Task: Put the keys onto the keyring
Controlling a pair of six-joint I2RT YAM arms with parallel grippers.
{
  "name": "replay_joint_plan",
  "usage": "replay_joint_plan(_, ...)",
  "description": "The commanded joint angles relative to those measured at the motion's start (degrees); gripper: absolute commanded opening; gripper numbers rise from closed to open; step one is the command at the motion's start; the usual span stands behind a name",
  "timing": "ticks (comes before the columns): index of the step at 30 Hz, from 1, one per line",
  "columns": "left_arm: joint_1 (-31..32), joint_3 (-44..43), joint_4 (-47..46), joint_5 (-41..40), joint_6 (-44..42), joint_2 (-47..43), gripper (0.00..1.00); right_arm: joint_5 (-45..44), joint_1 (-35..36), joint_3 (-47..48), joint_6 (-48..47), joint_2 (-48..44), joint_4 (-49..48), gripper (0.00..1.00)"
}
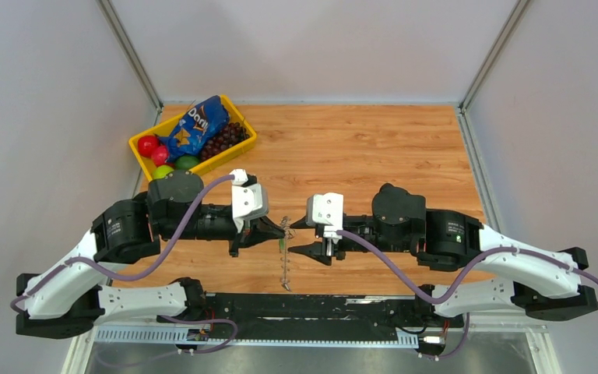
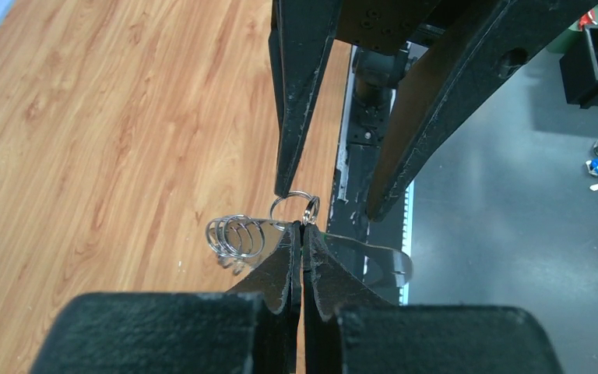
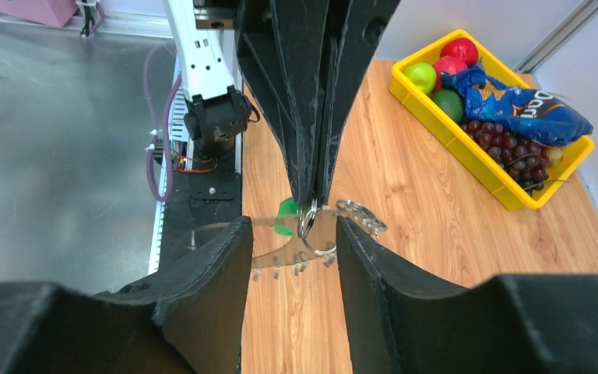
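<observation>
My left gripper (image 1: pixel 277 231) is shut on the keyring (image 1: pixel 284 269), a thin silvery hoop held up in the air between the two arms. In the left wrist view the shut jaws (image 2: pixel 302 227) pinch the hoop beside several small split rings (image 2: pixel 233 234). The keys' green tag (image 3: pixel 286 212) shows right at those fingertips; the dark keys themselves I cannot make out. My right gripper (image 1: pixel 296 238) faces the left one, open. Its fingers (image 3: pixel 210 288) stand on either side of the keyring's jagged fringe (image 3: pixel 304 261) without touching it.
A yellow bin (image 1: pixel 243 146) at the back left of the wooden table holds a blue chip bag (image 1: pixel 196 126), grapes and round fruit. A black rail (image 1: pixel 311 308) runs along the near edge, with grey metal floor beyond it.
</observation>
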State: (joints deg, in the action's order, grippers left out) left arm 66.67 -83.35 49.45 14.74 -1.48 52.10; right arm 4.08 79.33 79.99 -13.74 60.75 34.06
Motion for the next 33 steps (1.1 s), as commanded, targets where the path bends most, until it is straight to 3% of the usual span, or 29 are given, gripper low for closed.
replay_joint_plan(1, -0.06, -2.86, 0.05, 1.49, -1.77, 0.48, 0.0, 1.79, 0.26, 3.79, -2.48, 0.6, -0.25, 0.46)
replay_joint_plan(7, -0.05, -3.38, 0.63, 2.4, -2.23, 0.73, 0.0, 1.81, 0.21, 4.55, -2.54, 1.87, -0.38, 0.37)
replay_joint_plan(33, -0.05, -4.28, 1.52, 3.08, -2.53, 0.97, 0.0, 0.88, 0.22, 3.78, -2.26, 2.33, 0.49, 0.21)
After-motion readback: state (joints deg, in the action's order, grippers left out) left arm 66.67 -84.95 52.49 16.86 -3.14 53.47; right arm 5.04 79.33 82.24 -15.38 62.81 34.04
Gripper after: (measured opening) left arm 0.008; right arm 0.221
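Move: At the left hand's tips sits the small wire ring it already pinches, its middle about 1 cm to that hand's right and level with it. From the right hand's half-open fingers that ring lies roughly 1 cm ahead, 1 cm left and 1 cm higher. The metal plate hangs about 2 cm back, 2 cm left and 3 cm below the right hand; the green tag is some 2 cm back, 3 cm left and 3 cm below it. Edging left and slightly up by about 1 cm, the right hand brings its open fingertips in around the small ring, then stays there, narrowing its fingers to less than half their starting gap, not shut. The left hand keeps its pinch on the ring, sinks nearly 1 cm, rises a touch and eases back about half a centimetre. ##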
